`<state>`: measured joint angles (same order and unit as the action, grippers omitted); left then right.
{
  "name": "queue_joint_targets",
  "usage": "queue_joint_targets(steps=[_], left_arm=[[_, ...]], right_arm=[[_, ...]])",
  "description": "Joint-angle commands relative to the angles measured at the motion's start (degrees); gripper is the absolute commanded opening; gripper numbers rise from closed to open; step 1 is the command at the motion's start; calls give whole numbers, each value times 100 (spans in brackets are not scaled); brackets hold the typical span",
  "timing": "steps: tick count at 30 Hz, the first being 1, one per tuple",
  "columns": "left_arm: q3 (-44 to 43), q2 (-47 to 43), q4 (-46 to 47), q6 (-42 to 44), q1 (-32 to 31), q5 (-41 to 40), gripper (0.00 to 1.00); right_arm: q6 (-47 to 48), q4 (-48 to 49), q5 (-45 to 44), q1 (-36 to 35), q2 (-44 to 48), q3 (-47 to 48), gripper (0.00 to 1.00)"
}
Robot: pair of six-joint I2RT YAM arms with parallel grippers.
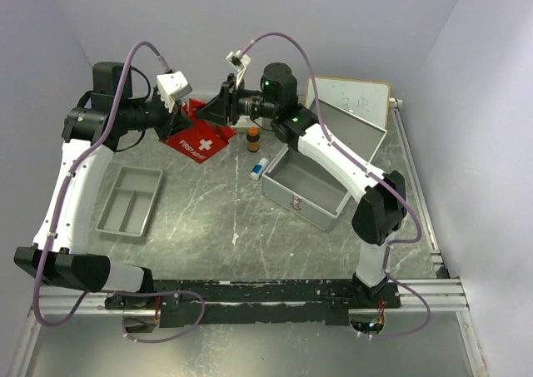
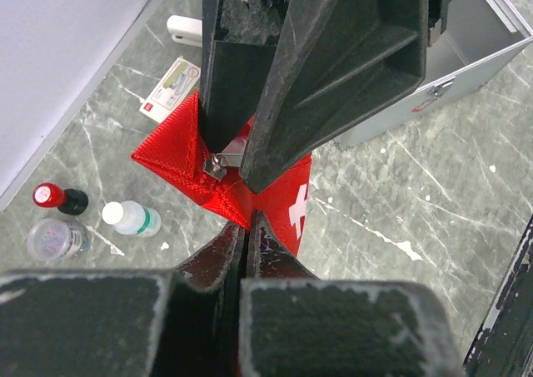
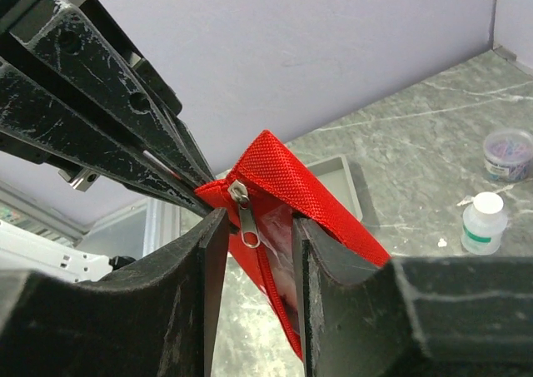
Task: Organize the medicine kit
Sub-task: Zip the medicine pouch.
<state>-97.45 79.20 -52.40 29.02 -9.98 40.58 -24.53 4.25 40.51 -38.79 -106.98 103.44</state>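
The medicine kit (image 1: 312, 181), a silver case, stands right of centre with its lid open. A red pouch (image 1: 198, 140) with a white cross is held up in the air, left of and behind the table's middle. My left gripper (image 2: 247, 219) is shut on the pouch's (image 2: 275, 190) upper end. My right gripper (image 3: 258, 223) is open, its jaws on either side of the zipper pull (image 3: 246, 223) at the pouch's (image 3: 308, 186) upper corner. The pull hangs free between them. In the top view the two grippers, left (image 1: 179, 115) and right (image 1: 218, 106), meet over the pouch.
A grey divided tray (image 1: 129, 200) lies at the left. A brown bottle (image 1: 253, 140) and a white tube (image 1: 260, 169) sit beside the case. A white bottle (image 2: 132, 218), a red-capped bottle (image 2: 52, 196), a clear jar (image 2: 54, 238) and a small box (image 2: 171, 84) lie near the back wall.
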Motion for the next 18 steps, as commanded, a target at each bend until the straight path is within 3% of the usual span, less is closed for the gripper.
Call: queue_joint_targets(steps=[1, 4, 10, 18], left_arm=[[-208, -91, -58, 139, -4, 307, 7], [-214, -89, -102, 148, -4, 367, 7], [-195, -68, -122, 182, -4, 381, 7], [-156, -13, -179, 239, -4, 389, 7]], right_arm=[[119, -124, -120, 21, -56, -14, 36], [139, -84, -160, 18, -36, -1, 34], [277, -118, -259, 18, 46, -17, 3], [433, -208, -398, 50, 238, -161, 0]])
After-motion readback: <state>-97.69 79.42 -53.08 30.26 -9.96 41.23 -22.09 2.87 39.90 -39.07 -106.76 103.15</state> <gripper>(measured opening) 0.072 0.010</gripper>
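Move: The zipper pull of the red medicine pouch hangs almost at the right hand's point, between the open fingertips, about 1 cm to its left and level with it. From the left hand, which already holds the pouch's corner, the pull lies some 2 cm ahead, 2 cm to the right and 1 cm up. On the table roughly 32 cm below the right hand, the brown bottle stands about 7 cm ahead and 12 cm right, the white bottle about 9 cm ahead and 5 cm left. The small metal zipper pull is taken between the right fingertips: the right hand, pointing left, sinks only about half a centimetre beside the pouch's edge, then shuts its part-open fingers fully to pinch the hanging tab. The left hand stays put and keeps the pouch corner gripped beside the slider. ##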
